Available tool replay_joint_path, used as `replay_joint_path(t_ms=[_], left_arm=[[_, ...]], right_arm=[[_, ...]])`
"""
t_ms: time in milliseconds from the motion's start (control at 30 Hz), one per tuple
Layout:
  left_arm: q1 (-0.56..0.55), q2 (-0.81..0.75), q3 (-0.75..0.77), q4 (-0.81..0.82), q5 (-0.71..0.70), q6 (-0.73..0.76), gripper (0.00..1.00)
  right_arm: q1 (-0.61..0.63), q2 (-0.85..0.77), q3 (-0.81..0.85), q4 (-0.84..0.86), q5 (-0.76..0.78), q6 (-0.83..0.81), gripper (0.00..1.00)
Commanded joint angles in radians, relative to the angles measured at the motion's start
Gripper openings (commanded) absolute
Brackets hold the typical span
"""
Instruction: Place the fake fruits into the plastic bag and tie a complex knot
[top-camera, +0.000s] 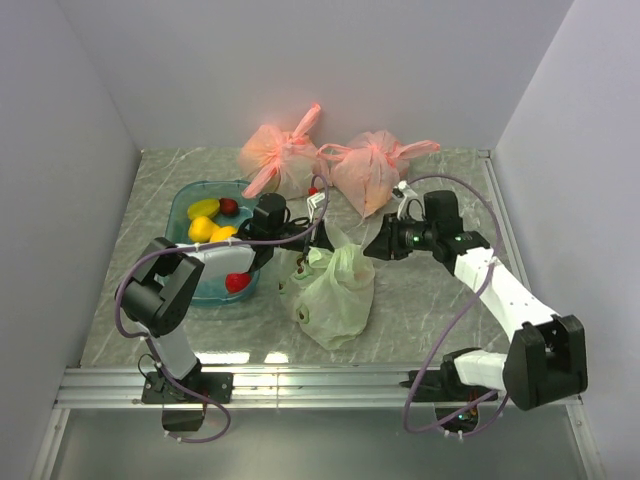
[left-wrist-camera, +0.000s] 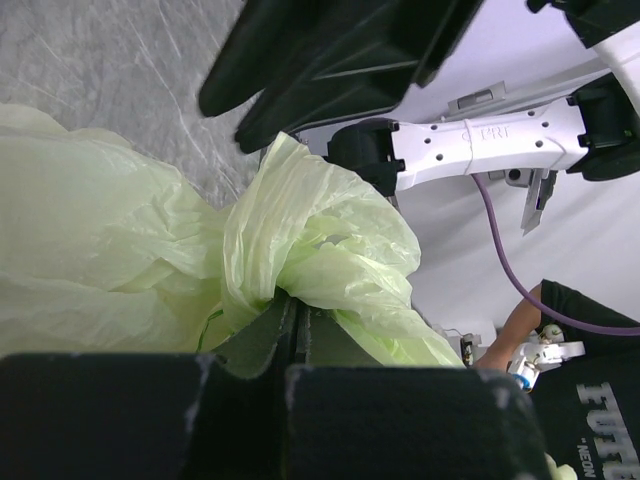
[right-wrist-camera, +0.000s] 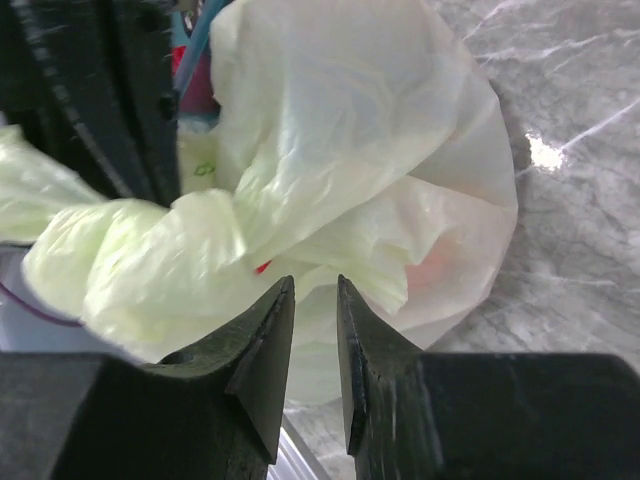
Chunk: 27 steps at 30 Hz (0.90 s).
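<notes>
The pale green plastic bag (top-camera: 340, 292) sits mid-table with fruit shapes showing through it (top-camera: 303, 316). My left gripper (top-camera: 318, 226) is shut on a bunched bag handle (left-wrist-camera: 300, 230), pinched where its fingertips meet (left-wrist-camera: 295, 318). My right gripper (top-camera: 376, 246) hangs just right of the bag top; its jaws (right-wrist-camera: 315, 290) stand narrowly open, the plastic bag (right-wrist-camera: 340, 150) lying beyond the tips and nothing between them. More fake fruits, yellow lemons (top-camera: 202, 210) and red ones (top-camera: 237, 282), lie in a blue tub (top-camera: 183, 205). No knot is visible on the green bag.
Two tied salmon-pink bags (top-camera: 278, 152) (top-camera: 368, 172) stand at the back. The blue tub is to the left of the green bag, under my left arm. White walls close in the left, back and right sides. A metal rail (top-camera: 320, 385) runs along the near edge.
</notes>
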Motion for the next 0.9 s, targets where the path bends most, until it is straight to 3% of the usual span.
replay_joint_path(t_ms=[0,133,333,533,633,867], left_arm=[[-0.005,-0.035,0.017,0.035,0.020,0.018,0.01],[-0.005,-0.032,0.026,0.012,0.018,0.033,0.00],[-0.004,-0.024,0.026,0.022,0.008,0.030,0.00],[-0.005,-0.009,-0.009,0.251,0.006,-0.116,0.01],[-0.014,0.010,-0.020,0.367,0.024,-0.189,0.01],[-0.037,0.056,-0.001,0.458,0.064,-0.260,0.00]], right_arm=[[0.023,0.022,-0.007,0.133,0.015,0.029,0.31],[0.045,0.034,-0.016,0.174,-0.107,0.041,0.33],[0.109,0.026,-0.001,0.144,-0.229,0.036,0.51],[0.207,0.037,-0.016,0.168,-0.169,0.078,0.64],[0.226,0.089,-0.007,0.223,-0.137,0.139,0.66],[0.252,0.196,0.045,0.446,-0.137,0.329,0.67]])
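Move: The gathered neck of the plastic bag, the right hand's target, lies about 8 cm to its left, some 2 cm back and roughly level with its empty fingers. The left hand already pinches the neck, which bunches just past its pads, about 2 cm to its right. The bag's filled body lies some 10 cm left, 11 cm back and 10 cm below the right hand; the nearer pink bag is about 22 cm straight ahead and 9 cm below. Leftward by almost 9 cm, and some 4 cm back towards its base, the right hand closes in on the left hand, turning about 20 degrees, mostly counter-clockwise. Its partly open fingers spread to about two-thirds and come around the bag neck without shutting. The left hand keeps its closed pinch and lifts the neck a centimetre or two. ##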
